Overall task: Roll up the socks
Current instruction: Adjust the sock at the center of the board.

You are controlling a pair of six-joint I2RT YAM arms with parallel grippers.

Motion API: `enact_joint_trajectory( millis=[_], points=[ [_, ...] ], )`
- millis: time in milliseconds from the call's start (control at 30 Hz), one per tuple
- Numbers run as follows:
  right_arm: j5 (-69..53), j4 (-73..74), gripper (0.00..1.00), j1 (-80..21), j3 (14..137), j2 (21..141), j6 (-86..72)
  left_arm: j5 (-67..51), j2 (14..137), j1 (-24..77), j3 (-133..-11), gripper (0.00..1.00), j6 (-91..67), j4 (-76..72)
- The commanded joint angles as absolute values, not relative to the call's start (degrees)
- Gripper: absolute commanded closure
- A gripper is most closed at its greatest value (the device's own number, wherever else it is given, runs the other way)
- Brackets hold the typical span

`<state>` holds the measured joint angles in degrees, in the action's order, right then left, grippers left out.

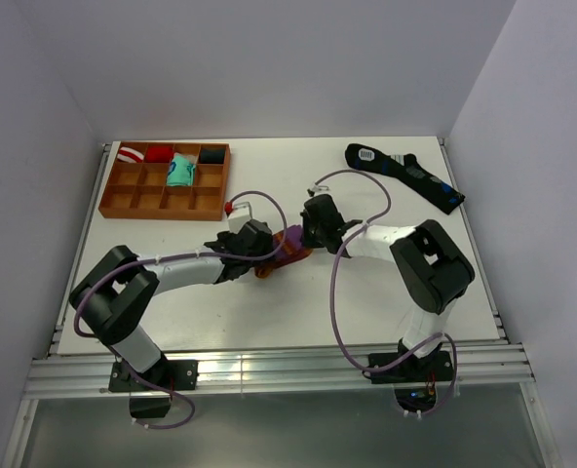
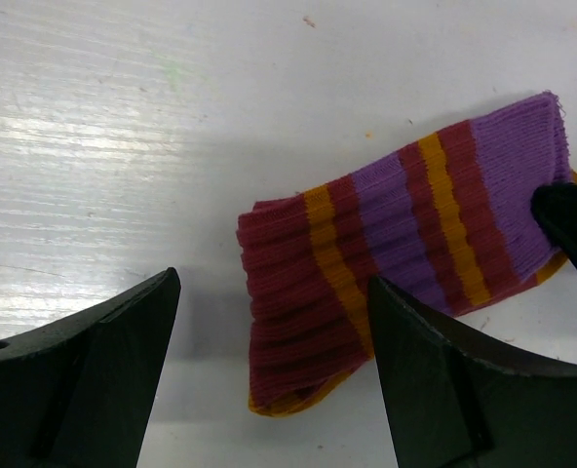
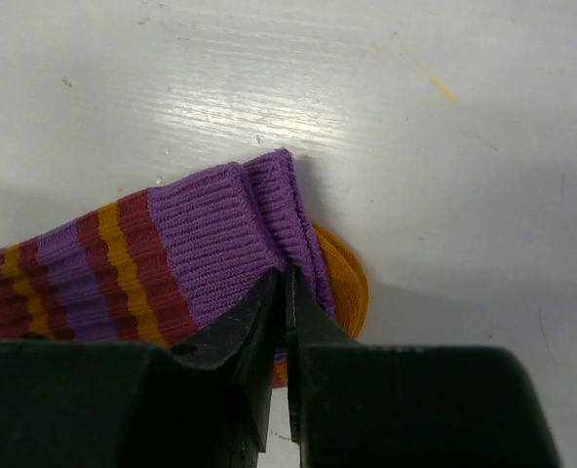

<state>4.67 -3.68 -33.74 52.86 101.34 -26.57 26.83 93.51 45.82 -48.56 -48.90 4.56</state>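
Observation:
The socks (image 1: 287,252) lie folded on the white table between my two grippers, maroon with orange stripes and a purple cuff. In the left wrist view the socks (image 2: 386,263) lie flat; my left gripper (image 2: 273,278) is open, its jaws straddling the maroon folded end without touching it. In the right wrist view my right gripper (image 3: 284,278) is shut on the purple cuff of the socks (image 3: 201,234), with an orange part showing beside it. From above, the left gripper (image 1: 259,249) and right gripper (image 1: 311,237) flank the bundle.
A wooden compartment tray (image 1: 123,200) stands at the back left with a red bundle (image 1: 158,153), a teal bundle (image 1: 180,171) and a striped bundle (image 1: 128,154). A long black sock with blue marks (image 1: 405,175) lies at the back right.

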Motion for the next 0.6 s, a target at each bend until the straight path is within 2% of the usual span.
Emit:
enact_joint_trajectory(
  millis=[0, 233, 333, 467, 567],
  points=[
    [3.2, 1.7, 0.87, -34.4, 53.6, 104.5, -22.0, 27.9, 94.4, 45.2, -49.8, 0.17, -48.8, 5.2],
    [0.3, 2.5, 0.86, -34.4, 58.1, 106.9, -17.3, 31.7, 96.7, 44.9, -53.2, 0.22, -50.9, 10.7],
    [-1.8, 3.5, 0.86, -34.5, 59.9, 107.5, -15.5, 33.6, 99.0, 44.8, -56.7, 0.31, -51.3, 15.9],
    [-2.7, 5.2, 0.85, -34.6, 61.3, 107.8, -13.3, 34.5, 100.5, 44.8, -58.8, 0.52, -51.4, 19.3],
    [-2.3, 6.3, 0.85, -34.7, 62.2, 108.0, -12.2, 34.3, 99.8, 44.8, -57.7, 0.59, -51.0, 18.6]
  ],
)
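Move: The folded sock's middle lies about 4 cm to the right of the open left hand, 1 cm ahead and 3 cm below. Its left end is just under the spread fingers. The purple cuff, already pinched by the right hand, is some 7 cm right of the left hand and 5 cm ahead. From the right hand the sock's middle is about 4 cm to the left, 3 cm back and 1 cm below. The left fingers come down over the folded left end of the sock and close from wide to about half open on the cloth, the hand drifting roughly 1.5 cm left, sinking 1 cm and then easing forward. The right hand keeps its nearly shut pinch on the cuff, carrying it some 2.5 cm left and slightly forward while turning about 15 degrees counter-clockwise. ##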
